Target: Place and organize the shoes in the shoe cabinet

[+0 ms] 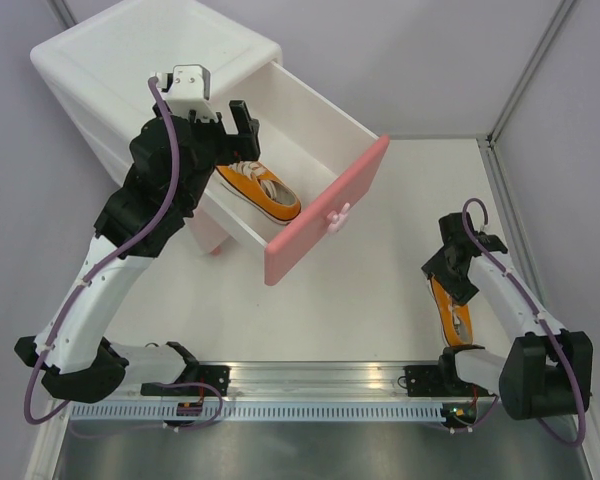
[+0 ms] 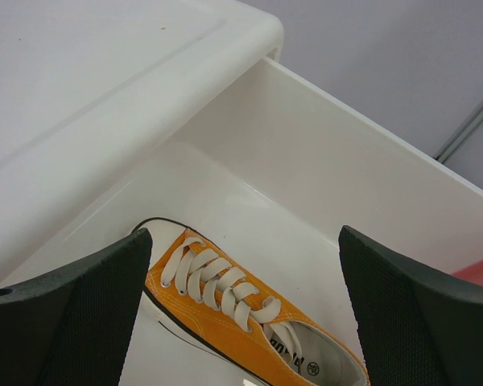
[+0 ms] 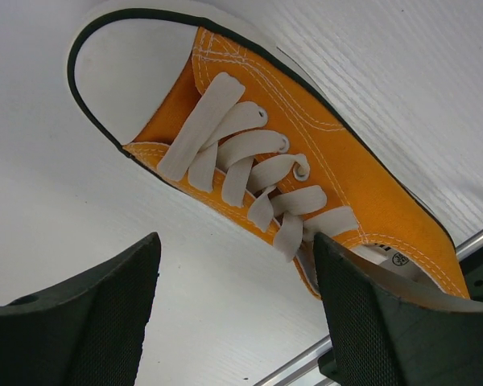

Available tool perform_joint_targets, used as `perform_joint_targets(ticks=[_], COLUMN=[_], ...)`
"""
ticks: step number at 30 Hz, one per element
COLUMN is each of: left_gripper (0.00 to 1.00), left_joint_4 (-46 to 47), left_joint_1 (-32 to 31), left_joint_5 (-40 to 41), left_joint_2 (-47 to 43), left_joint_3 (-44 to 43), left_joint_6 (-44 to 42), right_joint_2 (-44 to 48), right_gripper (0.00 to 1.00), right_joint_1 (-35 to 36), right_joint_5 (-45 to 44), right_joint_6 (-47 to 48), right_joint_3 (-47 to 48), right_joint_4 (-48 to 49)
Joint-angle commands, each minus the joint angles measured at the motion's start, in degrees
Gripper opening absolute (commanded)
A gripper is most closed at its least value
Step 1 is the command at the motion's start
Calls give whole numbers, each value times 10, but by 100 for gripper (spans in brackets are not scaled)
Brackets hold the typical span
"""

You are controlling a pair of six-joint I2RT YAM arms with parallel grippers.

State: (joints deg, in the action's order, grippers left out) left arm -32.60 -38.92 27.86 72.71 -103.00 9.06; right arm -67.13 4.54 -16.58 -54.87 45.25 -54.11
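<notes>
The white shoe cabinet [image 1: 130, 60] stands at the far left, its top drawer [image 1: 325, 115] pulled out with the pink front [image 1: 325, 210] toward the middle. One orange shoe [image 1: 265, 192] [image 2: 225, 318] with white laces lies inside that drawer. My left gripper [image 1: 242, 122] [image 2: 245, 322] hangs open above it, touching nothing. A second orange shoe [image 1: 453, 318] [image 3: 306, 161] lies on the table at the near right. My right gripper [image 1: 448, 275] [image 3: 237, 322] is open low over it. Its right finger [image 3: 378, 322] is at the shoe's collar and the left finger [image 3: 80, 322] is over bare table.
A metal rail [image 1: 320, 380] with the arm bases runs along the near edge. A raised white wall [image 1: 510, 190] borders the table on the right. The lower drawer is hidden under the open one. No cream shoes are in view.
</notes>
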Motion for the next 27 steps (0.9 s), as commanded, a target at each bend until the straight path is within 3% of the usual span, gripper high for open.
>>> perform_joint_targets(ticks=[1,6,10,15,16,17,27], left_gripper=[100,100,100,100,100,100,100], left_joint_4=[15,13,12,10,10,11,11], left_joint_1=[2,2,2,3,3,3,6], left_joint_5=[-10,-20,-28,-27,-28,-28,-20], left_joint_2=[-5,2,2,1,2,2,3], left_joint_3=[-2,-2,-1,-4,-5,-7,-14], left_joint_6=[1,2,4,-2,-5,-6,-15], right_joint_2=[-14,-26,-46,-66,-70,-70,-179], right_gripper=[81,79,71,26,7,1,1], right_joint_1=[-11,-12,-12,-13,-12,-13,-13], right_joint_5=[18,45,74,58,49,41,-14], right_joint_6=[10,35,54,87,106,116,243], right_joint_3=[-9,-17,-20,9,18,43,237], right_joint_4=[15,37,53,56,54,54,113])
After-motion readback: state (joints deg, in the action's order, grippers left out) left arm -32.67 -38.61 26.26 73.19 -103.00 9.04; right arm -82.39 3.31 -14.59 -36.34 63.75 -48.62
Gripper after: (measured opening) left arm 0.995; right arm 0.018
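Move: Just beneath the open right fingers lies the orange shoe, toe pointing forward: its middle is about 3 cm back, 1 cm to the right and 4 cm below. The table's metal rail runs some 18 cm behind the hand, 7 cm lower, and the open drawer's rabbit knob is roughly 23 cm left, 2 cm farther out and 18 cm higher. From the left hand the orange shoe is about 45 cm right, 15 cm back and 46 cm below. Sinking about 2.5 cm and easing 1 cm back, the right hand shuts its fingers almost fully, pinching the shoe by the laces and tongue at its throat. It then speeds forward some 11 cm while rising about 6 cm, taking the shoe along by that pinch and turning the wrist about 15 degrees counter-clockwise. ##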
